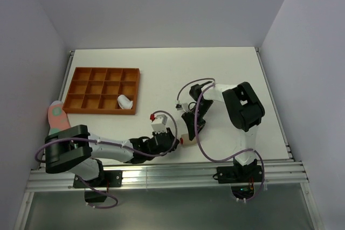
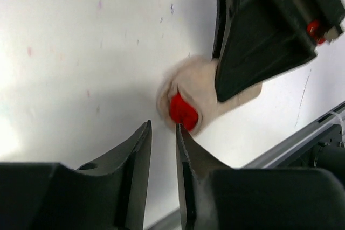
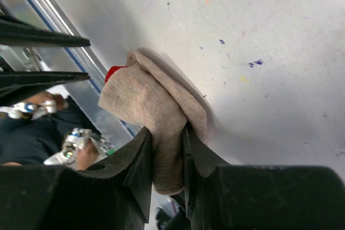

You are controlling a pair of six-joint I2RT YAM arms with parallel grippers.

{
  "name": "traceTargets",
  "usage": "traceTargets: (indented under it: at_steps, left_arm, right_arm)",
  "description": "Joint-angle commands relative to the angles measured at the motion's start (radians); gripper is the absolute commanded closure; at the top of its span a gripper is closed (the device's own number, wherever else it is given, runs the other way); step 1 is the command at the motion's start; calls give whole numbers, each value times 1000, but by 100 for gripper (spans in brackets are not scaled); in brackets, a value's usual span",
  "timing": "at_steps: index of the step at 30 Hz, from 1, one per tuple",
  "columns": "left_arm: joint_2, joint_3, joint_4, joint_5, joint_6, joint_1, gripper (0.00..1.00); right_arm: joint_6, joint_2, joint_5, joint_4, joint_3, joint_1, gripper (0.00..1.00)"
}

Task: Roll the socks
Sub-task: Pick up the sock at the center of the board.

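A beige sock (image 3: 145, 100) lies bunched into a roll near the table's front edge, with a red sock (image 2: 183, 110) showing at its open end. My right gripper (image 3: 166, 129) is shut on the beige sock's fold, coming down on it from above. My left gripper (image 2: 163, 126) stands just short of the roll's red end, jaws slightly open with nothing between them. From above, the beige sock (image 1: 186, 139) sits between the left gripper (image 1: 174, 142) and the right gripper (image 1: 190, 132). A white sock (image 1: 125, 101) lies rolled in a tray compartment.
An orange compartment tray (image 1: 86, 87) stands at the back left. A pinkish-red soft item (image 1: 55, 116) lies at the table's left edge. The metal rail (image 1: 161, 168) runs along the front edge just in front of the roll. The left arm lies low across the front.
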Motion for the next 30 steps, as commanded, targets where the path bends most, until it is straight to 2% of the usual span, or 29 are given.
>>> traceTargets:
  at_steps: [1, 2, 5, 11, 16, 17, 25, 30]
  left_arm:
    - [-30, -16, -92, -203, -266, -103, 69]
    - [-27, -25, -84, -225, -361, -123, 68]
    - [-2, -36, -41, -288, -487, -176, 64]
    - [68, -25, 92, -331, -511, -189, 51]
    - [122, -44, 141, -366, -626, -179, 45]
    - [133, -60, 204, -371, -639, -177, 45]
    - [240, -65, 315, -460, -768, -171, 43]
    - [292, -108, 420, -469, -837, -145, 46]
  right_arm:
    - [59, 30, 99, 185, -17, -9, 88]
    - [73, 33, 91, 196, -17, -9, 89]
    - [116, 44, 65, 207, -11, -11, 89]
    - [183, 47, 14, 233, -5, -18, 89]
    - [221, 53, -19, 245, -9, -29, 90]
    - [226, 59, -42, 239, -11, -37, 90]
    - [248, 90, -117, 216, -14, -48, 90]
    - [263, 74, -182, 216, -37, -48, 90]
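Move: Some 5 cm to the left hand's right and 2 cm ahead, about 3 cm below, is the rolled sock, its red-centred end facing that hand. The right hand already holds this sock, whose middle sits about 2 cm left of its finger point and 1 cm back; the left hand's tips are about 7 cm left of the right hand, level ahead, and 3 cm higher. A white rolled sock lies in the tray, roughly 24 cm left of the left hand and 19 cm ahead. Backing off about 3.5 cm, then coming forward again by about 4 cm, the left hand rolls some 40 degrees counter-clockwise about its fingers, points flatter and more forward, and opens clearly wider in front of the sock's end. The right hand keeps its pinch and brings the sock about 3 cm left and a little forward towards it, turning some 15 degrees clockwise. ##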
